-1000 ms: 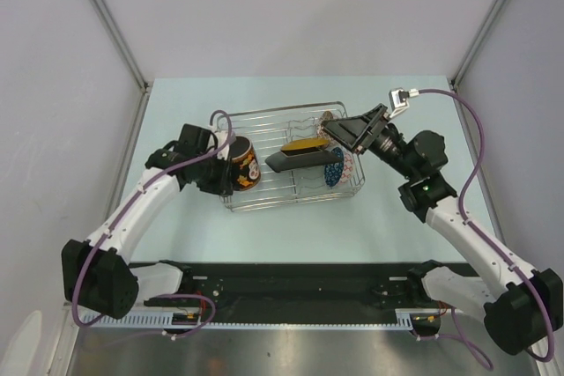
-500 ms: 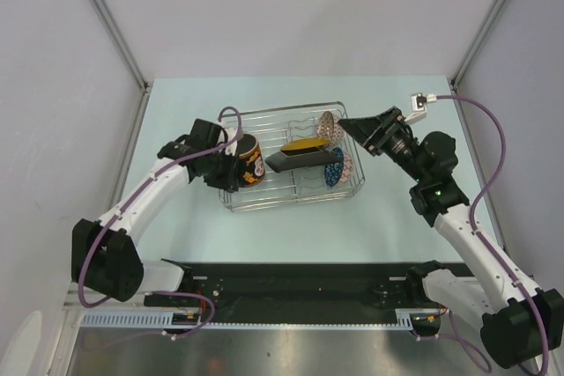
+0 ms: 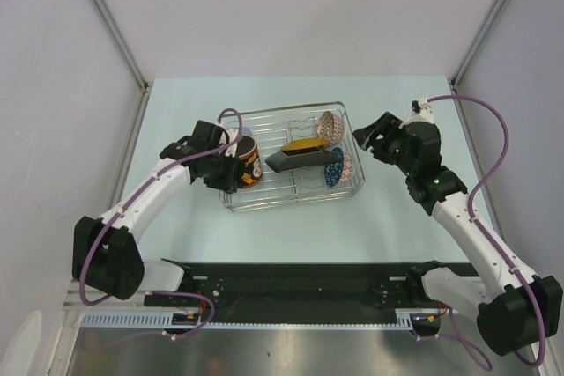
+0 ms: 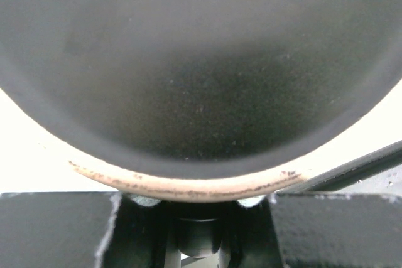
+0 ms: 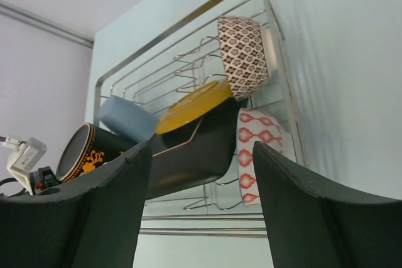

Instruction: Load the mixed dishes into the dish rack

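Note:
The silver wire dish rack [image 3: 264,201] sits mid-table. A square black plate with a yellow centre [image 3: 304,156] leans inside it. A brown-patterned bowl [image 3: 330,125] and a red-patterned bowl [image 3: 338,167] stand on edge at its right end. My left gripper [image 3: 231,163] is shut on the dark mug with orange decoration [image 3: 249,165], tilted over the rack's left end. The mug's dark body [image 4: 201,61] fills the left wrist view. My right gripper [image 3: 363,136] hangs open and empty just right of the rack. The right wrist view also shows a light blue cup [image 5: 127,119] behind the plate [image 5: 195,106].
The pale table [image 3: 397,217] runs right of the rack under the right arm, and in front of the rack. Grey walls close in the left, right and back. A black rail [image 3: 291,283] crosses the near edge by the arm bases.
My right gripper has drawn back to the right, away from the rack's right end. My left gripper has shifted the mug slightly right, further over the rack's left end.

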`<state>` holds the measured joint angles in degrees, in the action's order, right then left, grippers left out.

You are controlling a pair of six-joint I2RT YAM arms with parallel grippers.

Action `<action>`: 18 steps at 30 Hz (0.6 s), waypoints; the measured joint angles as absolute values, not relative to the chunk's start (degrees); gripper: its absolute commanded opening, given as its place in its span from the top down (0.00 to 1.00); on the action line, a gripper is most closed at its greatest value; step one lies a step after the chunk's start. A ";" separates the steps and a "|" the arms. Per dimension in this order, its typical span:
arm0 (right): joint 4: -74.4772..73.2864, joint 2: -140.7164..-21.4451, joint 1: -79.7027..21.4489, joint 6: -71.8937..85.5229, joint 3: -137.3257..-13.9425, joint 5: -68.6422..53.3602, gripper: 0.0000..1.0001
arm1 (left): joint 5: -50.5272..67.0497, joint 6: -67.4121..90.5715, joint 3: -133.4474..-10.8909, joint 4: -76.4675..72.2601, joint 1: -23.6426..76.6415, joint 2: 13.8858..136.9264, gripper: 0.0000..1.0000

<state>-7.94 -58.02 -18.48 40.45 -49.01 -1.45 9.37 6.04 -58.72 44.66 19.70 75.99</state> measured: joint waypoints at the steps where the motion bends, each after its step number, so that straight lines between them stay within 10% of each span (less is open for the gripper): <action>1: -8.73 -58.43 -18.74 39.88 -49.28 -0.34 0.30 | 9.34 6.09 -58.72 44.71 19.79 76.47 1.00; 18: -14.02 -66.11 -20.51 36.18 -50.19 4.05 0.30 | 8.05 6.04 -58.83 42.44 21.10 82.41 1.00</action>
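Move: My left hand holds the black floral mug by its rim. The spot for it at the dish rack's left end lies about 5 cm ahead, 3 cm right and 6 cm below; the blue cup is some 13 cm ahead and 2 cm right, the dark dish 6 cm ahead and 16 cm right. My empty right hand has the red-and-white bowl nearly level, 3 cm left and 17 below, and the brown-patterned bowl 9 cm ahead, 7 left. I lower the mug with my left hand about 3 cm into the left end of the rack, my grip on its rim unchanged. The drop ends halfway, and from there the hand only eases about 1 cm forward. Meanwhile I bring my open right hand down some 6 cm towards the rack's right end and the red-and-white bowl, tilting and rolling about 10 degrees, then stop short of them. ##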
